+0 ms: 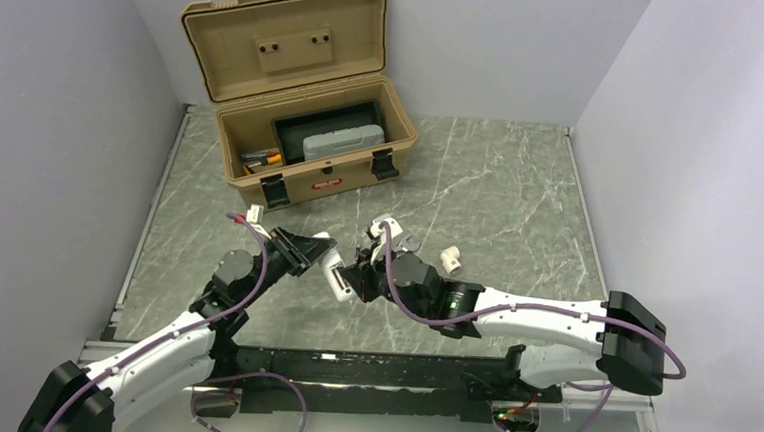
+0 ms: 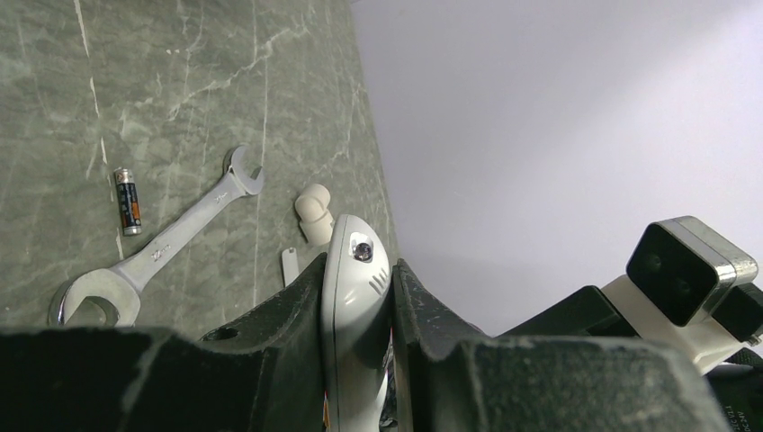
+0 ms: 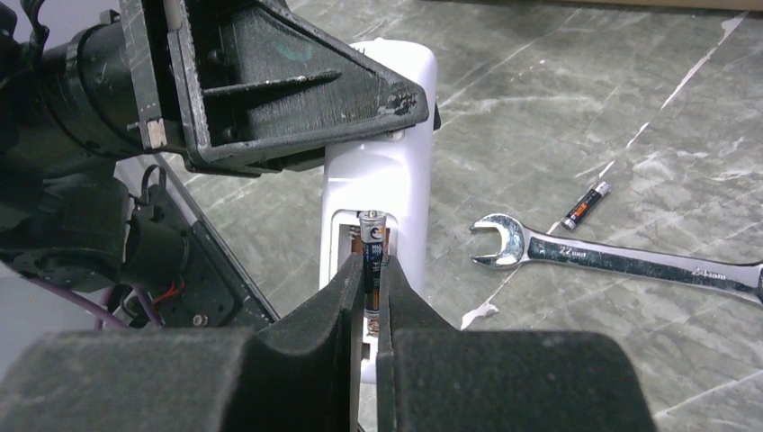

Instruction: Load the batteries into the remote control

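My left gripper (image 1: 313,253) (image 2: 360,264) is shut on the remote control (image 1: 335,274) (image 2: 354,270), a slim white bar held above the table. In the right wrist view the remote control (image 3: 381,171) shows its open battery recess facing my right gripper (image 3: 372,265) (image 1: 359,271). That gripper is shut on a black and orange battery (image 3: 372,241), whose tip stands in the recess. A second battery (image 2: 128,201) (image 3: 587,204) lies on the marble table beside the wrench.
A silver open-ended wrench (image 2: 171,243) (image 3: 621,261) lies on the table. A small white curved plastic piece (image 2: 314,211) (image 1: 451,257) and a thin white strip (image 2: 290,265) rest near it. An open tan toolbox (image 1: 305,101) stands at the back left.
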Motion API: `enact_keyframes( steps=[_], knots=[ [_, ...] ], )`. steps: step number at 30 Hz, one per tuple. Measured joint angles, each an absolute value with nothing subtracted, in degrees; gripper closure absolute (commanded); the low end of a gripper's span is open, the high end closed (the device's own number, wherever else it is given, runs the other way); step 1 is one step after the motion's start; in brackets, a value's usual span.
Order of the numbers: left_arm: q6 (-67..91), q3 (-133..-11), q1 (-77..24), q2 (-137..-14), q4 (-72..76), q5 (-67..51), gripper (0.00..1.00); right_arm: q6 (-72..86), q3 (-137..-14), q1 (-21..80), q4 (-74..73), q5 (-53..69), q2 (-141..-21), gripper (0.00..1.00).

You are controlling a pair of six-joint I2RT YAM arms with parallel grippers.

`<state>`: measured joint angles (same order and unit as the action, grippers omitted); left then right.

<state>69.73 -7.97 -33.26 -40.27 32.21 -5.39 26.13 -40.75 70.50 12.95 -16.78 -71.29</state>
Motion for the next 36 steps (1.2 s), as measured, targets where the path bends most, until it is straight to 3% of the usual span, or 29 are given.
enact_keyframes(
  steps=[5,12,14,18,22,31,36],
  knots=[
    [70.0,-7.8,-33.3,-41.0,33.4,-5.7,1.00,26.0,-39.7,70.5,12.9,-15.6,-70.4,0.95],
    [70.1,-7.7,-33.2,-41.5,34.3,-6.1,1.00,25.9,-39.4,70.5,13.0,-15.1,-70.0,0.80],
    [70.1,-7.7,-33.2,-41.7,34.5,-6.2,1.00,25.9,-39.4,70.5,13.0,-15.0,-70.0,0.80],
    [70.1,-7.7,-33.2,-41.9,34.9,-6.3,1.00,25.9,-39.4,70.5,13.0,-15.2,-70.1,0.90],
    [70.1,-7.7,-33.2,-41.9,34.9,-6.3,1.00,25.8,-39.4,70.5,13.0,-15.8,-70.1,0.90],
    [70.3,-7.7,-33.2,-41.9,35.2,-6.3,1.00,25.6,-39.4,70.7,12.9,-16.5,-69.5,0.70],
    [71.4,-7.6,-33.3,-41.9,37.1,-7.3,1.00,25.2,-39.4,70.5,12.0,-18.2,-67.1,0.66]
  ],
)
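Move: The right hand already pinches a battery at the mouth of the remote's open compartment, whose middle is only about 1 cm ahead and 2 cm to the left, at roughly fingertip height. On the table some 16 cm below, the loose battery lies about 10 cm ahead with no sideways offset, and the wrench's middle some 9 cm ahead and 4 cm right. From the left hand, gripping the remote's far end, the compartment is about 6 cm back and 5 cm right. The right fingertips let go of the battery at the compartment. The hand first eases back about half a centimetre, the fingers part slightly and close again, then they open wider as the hand withdraws up and to the right, some 1.5 cm each way from the remote. The left hand keeps its pinch on the remote, almost still until it rises about 1 cm at the end. ##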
